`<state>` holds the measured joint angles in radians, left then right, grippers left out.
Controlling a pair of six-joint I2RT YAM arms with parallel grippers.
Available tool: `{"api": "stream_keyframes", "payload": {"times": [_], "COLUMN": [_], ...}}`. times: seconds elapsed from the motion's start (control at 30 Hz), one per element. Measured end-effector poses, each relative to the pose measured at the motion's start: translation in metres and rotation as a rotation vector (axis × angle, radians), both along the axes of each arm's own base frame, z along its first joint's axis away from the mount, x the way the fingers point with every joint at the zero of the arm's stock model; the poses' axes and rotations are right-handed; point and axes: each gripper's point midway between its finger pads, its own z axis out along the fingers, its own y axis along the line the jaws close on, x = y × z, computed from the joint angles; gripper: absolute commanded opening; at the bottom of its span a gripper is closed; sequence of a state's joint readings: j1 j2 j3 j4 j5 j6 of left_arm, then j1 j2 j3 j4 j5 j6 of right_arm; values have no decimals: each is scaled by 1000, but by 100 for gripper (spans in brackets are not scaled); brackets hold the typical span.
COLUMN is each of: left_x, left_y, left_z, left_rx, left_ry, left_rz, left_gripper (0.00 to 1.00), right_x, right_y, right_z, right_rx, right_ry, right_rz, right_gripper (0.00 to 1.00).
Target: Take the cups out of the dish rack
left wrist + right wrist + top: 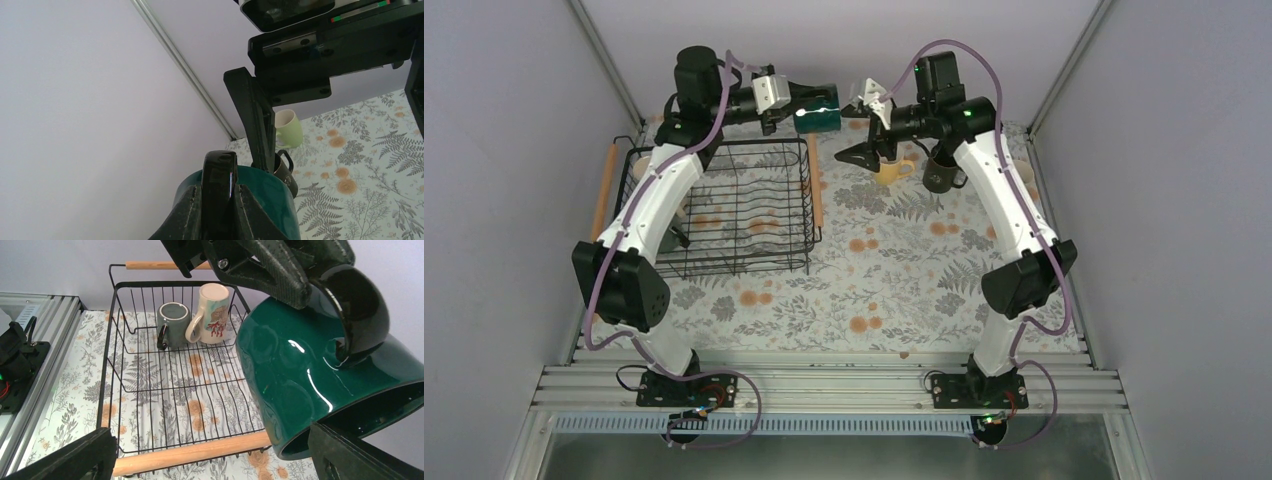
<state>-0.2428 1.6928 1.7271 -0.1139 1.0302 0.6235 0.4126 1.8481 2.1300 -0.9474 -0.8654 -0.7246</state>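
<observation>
My left gripper point(809, 105) is shut on the black handle point(218, 190) of the dark teal mug point(822, 120) and holds it in the air past the far right corner of the dish rack point(724, 215). My right gripper point(861, 128) is open right beside it; in the right wrist view its gripper point(210, 460) has the lower right finger point(350, 455) at the mug's mouth point(300, 365). A grey-green mug point(172, 322) and a cream patterned mug point(212, 312) stand in the rack point(190, 452). The yellow mug point(889, 172) and black mug point(941, 175) stand on the table.
A pale green mug point(288, 128) stands on the flowered cloth near the far wall, beyond the black mug point(286, 172). Walls and metal rails close in the table on the left, far and right sides. The rack's wooden handles point(816, 195) run along its sides.
</observation>
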Motion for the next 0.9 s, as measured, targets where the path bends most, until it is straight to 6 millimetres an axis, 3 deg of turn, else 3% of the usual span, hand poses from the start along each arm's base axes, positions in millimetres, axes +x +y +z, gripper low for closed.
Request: {"api": "stream_keyframes", "payload": {"times": [0.2, 0.4, 0.43, 0.53, 0.73, 0.83, 0.9], "left_x": [-2, -23, -25, -28, -31, -33, -33], "left_y": [-5, -25, -27, -29, -33, -36, -36], "left_z": [5, 20, 20, 20, 24, 27, 28], "left_rx": [-39, -79, -85, -102, -125, -132, -134], "left_ry": [13, -17, -17, -11, -2, -12, -22], "left_rz": [-18, -114, -125, -143, -161, -170, -167], "left_gripper": [2, 2, 2, 2, 2, 2, 3], "right_x": [2, 1, 1, 2, 3, 3, 3], "right_y": [-4, -3, -2, -3, -5, -5, -5], "right_z": [4, 5, 4, 0, 5, 6, 6], "right_rx": [24, 41, 44, 54, 86, 89, 91], "right_ry": [-2, 3, 3, 20, 42, 40, 43], "right_rz": [9, 26, 29, 32, 39, 38, 40], "right_gripper": [95, 93, 89, 63, 33, 9, 4]}}
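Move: The green cup, held by its handle in the left fingers, has its middle about 5 cm to the left of the open right gripper and 4 cm ahead, about level. From the right hand, the yellow cup stands some 18 cm ahead, 13 cm right and 33 cm below; the rack's right wooden rail is 9 cm ahead, 6 cm left and 26 cm below. The right gripper is about 8 cm right of the left hand, 4 cm back and 5 cm lower. Left hand carries the green cup about 5 cm right, back and up; the near-still right gripper pinches its wall. ##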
